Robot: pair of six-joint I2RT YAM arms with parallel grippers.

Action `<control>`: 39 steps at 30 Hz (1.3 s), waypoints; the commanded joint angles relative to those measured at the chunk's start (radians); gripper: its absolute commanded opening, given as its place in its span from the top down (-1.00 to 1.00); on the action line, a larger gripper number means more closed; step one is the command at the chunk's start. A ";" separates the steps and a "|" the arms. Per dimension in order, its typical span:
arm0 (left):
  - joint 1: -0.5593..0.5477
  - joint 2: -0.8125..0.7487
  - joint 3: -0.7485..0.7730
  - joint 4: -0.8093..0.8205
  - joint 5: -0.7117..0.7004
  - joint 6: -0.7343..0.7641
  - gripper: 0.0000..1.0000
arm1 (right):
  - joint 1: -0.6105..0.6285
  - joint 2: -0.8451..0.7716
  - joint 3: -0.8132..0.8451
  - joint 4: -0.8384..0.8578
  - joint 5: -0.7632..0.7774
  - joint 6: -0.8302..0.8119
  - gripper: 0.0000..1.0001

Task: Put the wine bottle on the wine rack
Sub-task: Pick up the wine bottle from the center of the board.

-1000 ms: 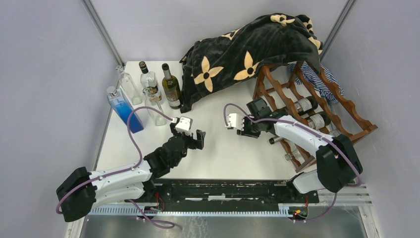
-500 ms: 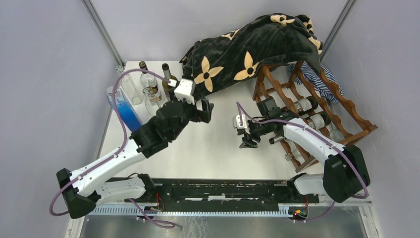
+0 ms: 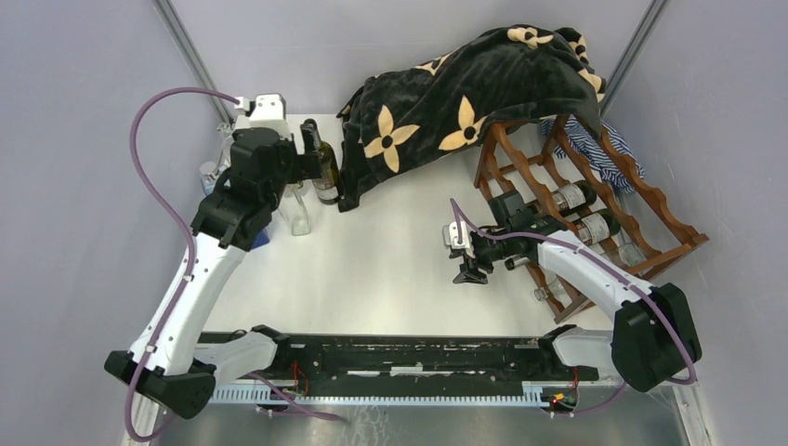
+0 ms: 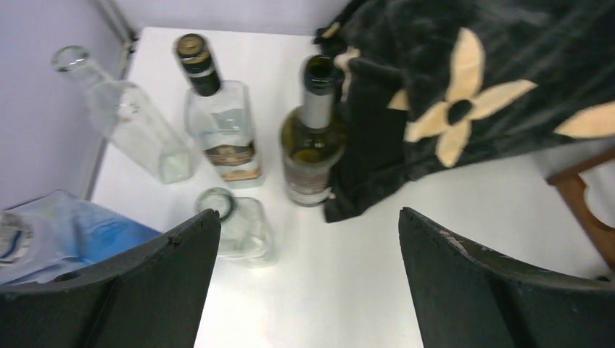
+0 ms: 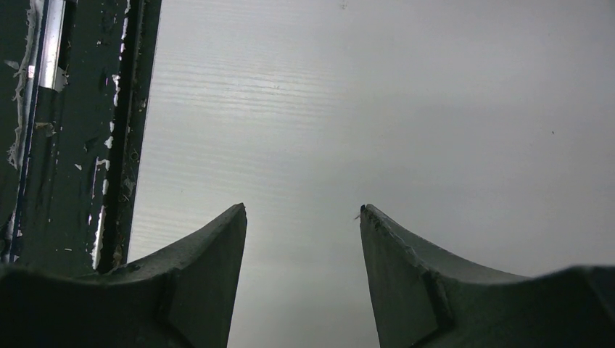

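Observation:
The dark green wine bottle (image 3: 322,173) stands upright at the back left, against the hem of the black flowered blanket (image 3: 465,88). My left gripper (image 3: 299,160) hovers just left of and above it, open and empty; in the left wrist view the wine bottle (image 4: 313,141) stands just ahead of the left gripper (image 4: 308,214), in line with the gap between the wide-spread fingers. The wine rack (image 3: 650,200) stands at the right, holding two labelled bottles (image 3: 571,197). My right gripper (image 3: 471,271) points down at bare table left of the rack, open, nothing in it (image 5: 302,208).
Clear glass bottles (image 4: 217,123), a slanted clear bottle (image 4: 123,116), a tall clear bottle and a blue bottle (image 4: 65,232) crowd around the wine bottle. The blanket drapes over the rack's top. A dark rail (image 5: 72,130) runs along the near table edge.
My left arm has swung from the table's middle up to the back-left bottles, staying open. My right gripper has opened and drifted slightly nearer, turning downward.

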 commanded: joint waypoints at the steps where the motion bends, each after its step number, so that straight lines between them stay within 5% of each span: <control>1: 0.144 0.038 0.038 -0.067 0.088 0.071 -0.92 | -0.005 -0.010 0.002 0.019 -0.004 -0.017 -0.29; 8: 0.269 0.069 -0.012 -0.031 0.128 0.082 -0.92 | -0.006 -0.009 -0.005 0.024 -0.001 -0.018 -0.30; 21: 0.304 0.167 -0.067 0.024 0.144 0.093 -0.87 | -0.005 0.011 -0.005 0.018 0.002 -0.022 -0.30; 39: 0.340 0.239 -0.080 0.046 0.149 0.096 -0.26 | -0.005 0.019 -0.005 0.016 0.006 -0.024 -0.30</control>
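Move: Your next thing is the open-necked clear bottle standing about 4 cm ahead and 8 cm left of the left hand, its middle some 21 cm below. The labelled clear bottle stands roughly 10 cm beyond it, the blue bottle about 10 cm to its left and 1 cm nearer you, the green wine bottle some 12 cm straight ahead of the hand. From the right hand the clear bottle is about 16 cm ahead, 40 cm left and 3 cm higher. Bring the left gripper leftwards first, some 7 cm and already sinking, until it lines up with the open-necked clear bottle. Then lower it mostly straight down with a little forward reach, about 12 cm of drop in all, tipping the fingers down some 20 degrees so they straddle the neck. Close them about a third of the way late in the descent, without gripping yet. ##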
